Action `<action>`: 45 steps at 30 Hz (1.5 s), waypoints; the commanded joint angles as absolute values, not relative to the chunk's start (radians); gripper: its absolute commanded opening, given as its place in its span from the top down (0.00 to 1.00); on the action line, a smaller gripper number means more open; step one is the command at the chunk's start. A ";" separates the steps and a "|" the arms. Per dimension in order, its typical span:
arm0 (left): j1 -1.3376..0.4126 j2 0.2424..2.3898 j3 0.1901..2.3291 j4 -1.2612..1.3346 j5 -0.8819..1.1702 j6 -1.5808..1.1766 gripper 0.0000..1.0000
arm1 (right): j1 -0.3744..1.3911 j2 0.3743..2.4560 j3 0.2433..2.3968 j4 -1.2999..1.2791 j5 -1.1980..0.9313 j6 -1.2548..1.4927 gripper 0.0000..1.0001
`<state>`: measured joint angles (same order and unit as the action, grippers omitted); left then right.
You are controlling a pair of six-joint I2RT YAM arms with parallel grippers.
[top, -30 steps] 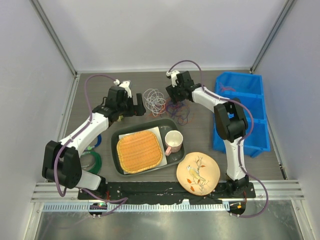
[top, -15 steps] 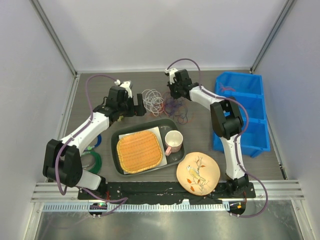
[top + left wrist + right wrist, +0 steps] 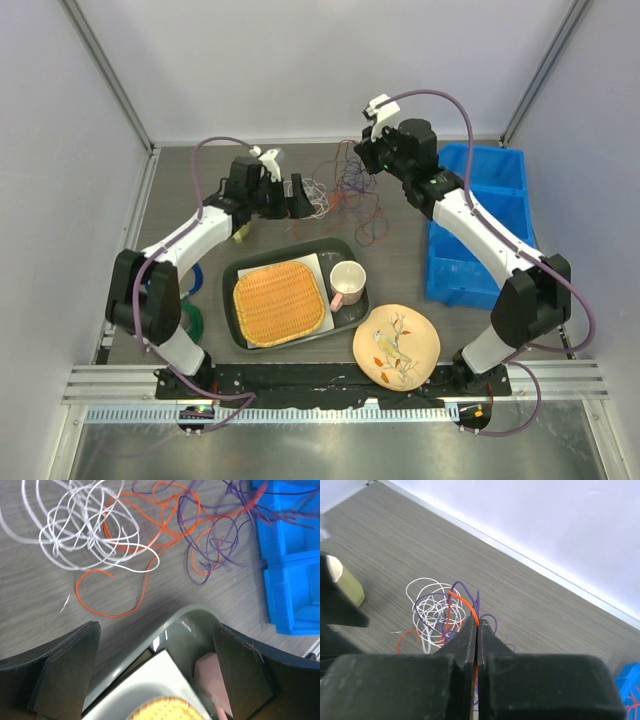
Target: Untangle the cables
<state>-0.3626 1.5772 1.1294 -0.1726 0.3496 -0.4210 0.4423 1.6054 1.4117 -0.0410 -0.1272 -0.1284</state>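
Observation:
The cables are thin wires in white, orange and purple. The white bunch (image 3: 316, 195) lies on the table, and it shows in the left wrist view (image 3: 85, 530) with an orange loop (image 3: 125, 597) beside it. My right gripper (image 3: 364, 160) is raised and shut on orange and purple strands (image 3: 470, 611), which hang down (image 3: 356, 190) and still run into the white bunch (image 3: 432, 610). My left gripper (image 3: 303, 195) is open and empty, low beside the white bunch, with its fingers (image 3: 65, 672) over the tray corner.
A green tray (image 3: 232, 272) holds a woven orange mat (image 3: 280, 300) and a pink mug (image 3: 347, 282). A painted plate (image 3: 397, 345) sits near the front. A blue bin (image 3: 480, 235) stands at the right, with strands over its edge (image 3: 290, 555). Tape rings (image 3: 185, 322) lie at the left.
My right gripper has risen and moved back and right, pulling the orange and purple strands up from the bunch. My left gripper has moved right, close to the white bunch.

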 commanded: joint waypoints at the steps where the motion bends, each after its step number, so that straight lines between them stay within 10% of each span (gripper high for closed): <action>1: -0.405 1.649 1.264 -0.181 0.416 -0.439 0.00 | 0.446 1.560 1.367 -0.012 -0.164 -0.124 0.99; 25: -0.460 1.838 1.525 -0.241 0.190 -0.302 0.02 | 0.434 1.408 1.282 -0.035 -0.218 -0.091 0.99; 31: -0.462 1.896 1.558 -0.252 0.261 -0.318 0.54 | 0.422 1.405 1.279 -0.035 -0.209 -0.075 0.99; 32: -0.460 1.896 1.566 -0.274 0.243 -0.314 0.99 | 0.419 1.407 1.281 -0.034 -0.207 -0.074 0.99; 34: -0.460 1.891 1.606 -0.323 0.143 -0.325 1.00 | 0.413 1.416 1.284 -0.034 -0.174 -0.080 0.99; 38: -0.456 1.847 1.724 -0.468 -0.144 -0.308 1.00 | 0.413 1.445 1.285 -0.035 -0.107 -0.132 0.23; 45: -0.457 1.741 1.884 -0.489 -0.068 -0.279 1.00 | 0.413 1.436 1.212 0.076 -0.303 -0.270 0.05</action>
<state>-0.4576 1.8694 1.7809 -0.4732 -0.0826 -0.3023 0.4126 1.4578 1.2602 -0.0639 -0.1711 -0.1722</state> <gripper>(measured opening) 0.024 0.943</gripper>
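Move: The purple cable hangs in strands from the right hand's shut fingers together with an orange one. From the left hand, its hanging part is about 8 cm ahead and 9 cm right, at its own height; from the right hand, it is straight below by some 13 cm. The purple-orange heap lies on the table 10 cm ahead of the left hand, 13 cm right and 13 cm down. The white cable is 12 cm ahead of the left hand, 3 cm right, 13 cm down. The hanging purple cable is handed over: the open left hand slides about 5 cm right, reaches forward with a small rise, sinks about 5 cm and pinches a strand, then lifts it some 9 cm, drifting forward and left. The right hand, still holding its end, draws back about 4 cm with a dip on the way, then opens and lets go. ##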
